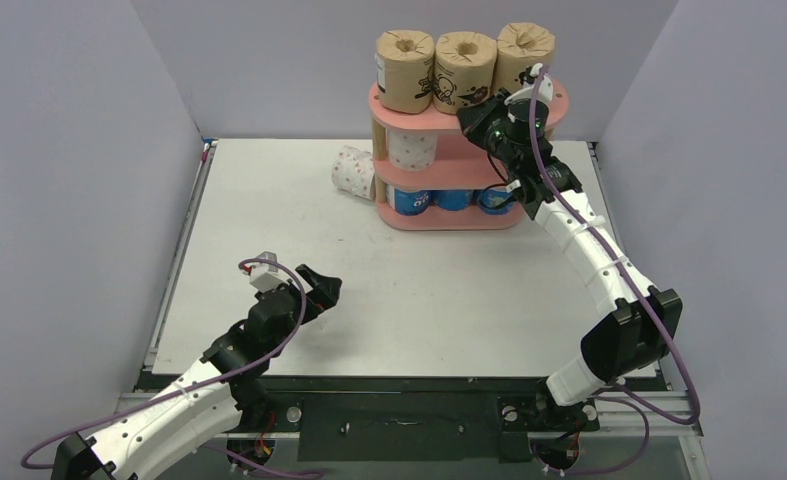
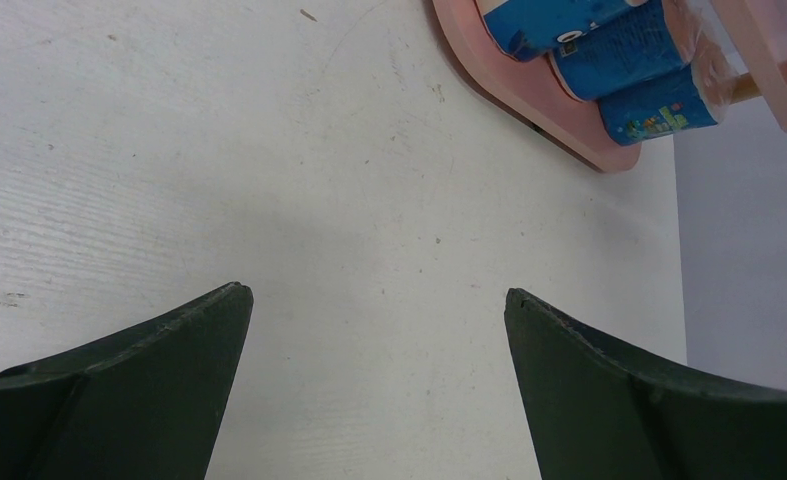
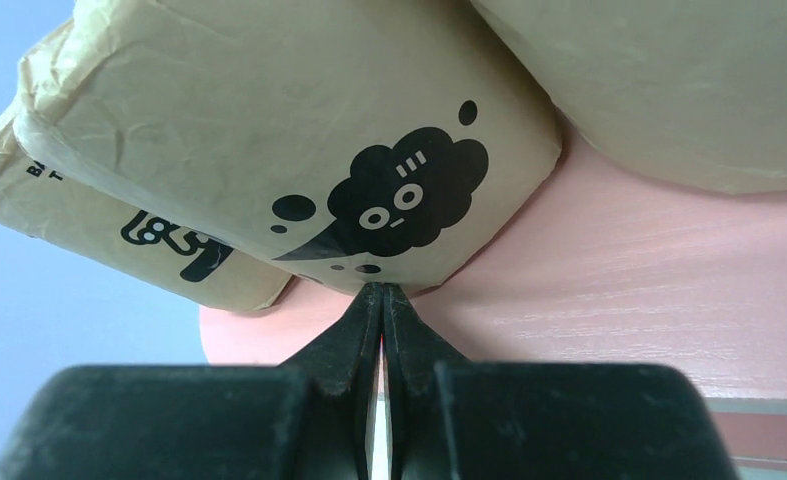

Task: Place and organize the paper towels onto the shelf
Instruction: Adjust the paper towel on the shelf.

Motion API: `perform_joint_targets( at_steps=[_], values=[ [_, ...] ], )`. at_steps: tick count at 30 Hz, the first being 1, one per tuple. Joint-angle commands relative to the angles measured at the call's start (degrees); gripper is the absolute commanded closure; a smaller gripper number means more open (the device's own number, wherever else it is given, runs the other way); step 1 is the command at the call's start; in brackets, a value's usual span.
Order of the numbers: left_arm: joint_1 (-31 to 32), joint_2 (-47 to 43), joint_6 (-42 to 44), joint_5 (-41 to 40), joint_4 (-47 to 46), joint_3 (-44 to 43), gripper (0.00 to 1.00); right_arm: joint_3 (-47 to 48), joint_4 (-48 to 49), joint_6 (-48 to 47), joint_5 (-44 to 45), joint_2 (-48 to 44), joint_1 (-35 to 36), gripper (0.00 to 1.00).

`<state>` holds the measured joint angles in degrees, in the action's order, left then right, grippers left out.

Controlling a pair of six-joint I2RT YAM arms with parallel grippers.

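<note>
The pink shelf (image 1: 559, 100) stands at the back of the table. Three brown paper towels (image 1: 464, 70) with black prints stand upright on its top board. In the right wrist view my right gripper (image 3: 382, 291) is shut and empty, its tips against the bottom edge of the middle brown roll (image 3: 299, 150) on the pink board (image 3: 649, 290). One white pink-dotted roll (image 1: 412, 148) sits on the middle tier; another (image 1: 352, 170) lies on the table left of the shelf. Three blue rolls (image 1: 439, 199) (image 2: 619, 55) fill the bottom tier. My left gripper (image 1: 319, 290) (image 2: 377, 293) hovers open over the bare table.
Grey walls close in the white table (image 1: 269, 230) on the left, back and right. The right arm (image 1: 589, 250) arches from its base up to the shelf's top right. The shelf's bottom board (image 2: 529, 105) shows at the top of the left wrist view.
</note>
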<state>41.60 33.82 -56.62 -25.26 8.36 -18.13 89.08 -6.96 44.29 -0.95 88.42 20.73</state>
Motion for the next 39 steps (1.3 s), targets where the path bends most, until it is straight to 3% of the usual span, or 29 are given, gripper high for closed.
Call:
perform_joint_targets(
  at_steps=[1, 10, 17, 22, 24, 28, 31, 35, 38, 39],
  values=[
    [-0.33, -0.08, -0.07, -0.66, -1.02, 0.19, 0.02, 3.14, 1.88, -0.05, 0.26, 0.26, 0.04, 1.0],
    [-0.53, -0.65, 0.2, -0.91, -0.69, 0.01, 0.02, -1.56, 2.43, -0.18, -0.71, -5.88, 0.14, 1.0],
    [-1.06, 0.76, 1.26, -1.33, -1.44, -1.73, 0.03, -10.98, 1.42, -1.46, -2.94, -18.32, 0.96, 0.99],
    [-2.2, 4.22, 2.37, -1.2, -3.85, -4.73, 0.03, -20.7, 0.13, -4.3, -3.29, -28.15, 3.99, 0.69],
    [-3.7, 6.71, 2.08, -0.15, -5.41, -6.4, 0.03, -27.48, -0.56, -4.19, -1.6, -32.2, 4.91, 0.63],
    [-11.45, 14.02, -0.88, 6.35, -12.5, -10.51, 0.04, -41.13, 1.28, -1.84, 5.74, -41.66, 6.7, 0.6],
    [-17.56, 19.95, -2.94, 16.91, -17.55, -14.41, 0.04, -51.49, 5.59, -0.36, 8.92, -46.84, 7.19, 0.6],
    [-26.03, 31.47, -4.37, 26.47, -24.37, -20.3, 0.04, -56.22, -1.29, -2.59, 7.07, -50.28, 7.11, 0.59],
    [-30.65, 39.33, -4.44, 31.33, -31.04, -24.59, 0.04, -60.43, -0.44, -2.67, 3.5, -51.79, 6.98, 0.51],
    [-31.34, 43.59, -3.75, 31.9, -31.74, -27.51, 0.04, -61.26, 0.05, -2.25, 2.84, -51.96, 6.94, 0.43]
  ],
)
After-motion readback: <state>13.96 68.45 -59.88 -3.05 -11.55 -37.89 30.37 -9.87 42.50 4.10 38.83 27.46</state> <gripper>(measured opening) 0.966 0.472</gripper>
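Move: The middle brown roll on the shelf top stands about 5 cm ahead of the right hand, straight on, its middle some 5 cm above; a second brown roll stands 12 cm left of it, a third 12 cm right and 2 cm farther out. For the left hand, the floral roll on the table lies roughly 30 cm ahead, 3 cm right and 7 cm lower; the nearest blue roll is about 28 cm ahead, 16 right, 5 lower. The middle brown roll comes free of the right hand's shut fingertips, at its foot at first: that hand draws straight back, then drops in front of the shelf, about 20 cm back and nearly as far down, drifting right as the fingers part to roughly half open. Late on, the left hand, still wide open, speeds some 15 cm forward and slightly up towards the floral roll, rolling its left side down. ##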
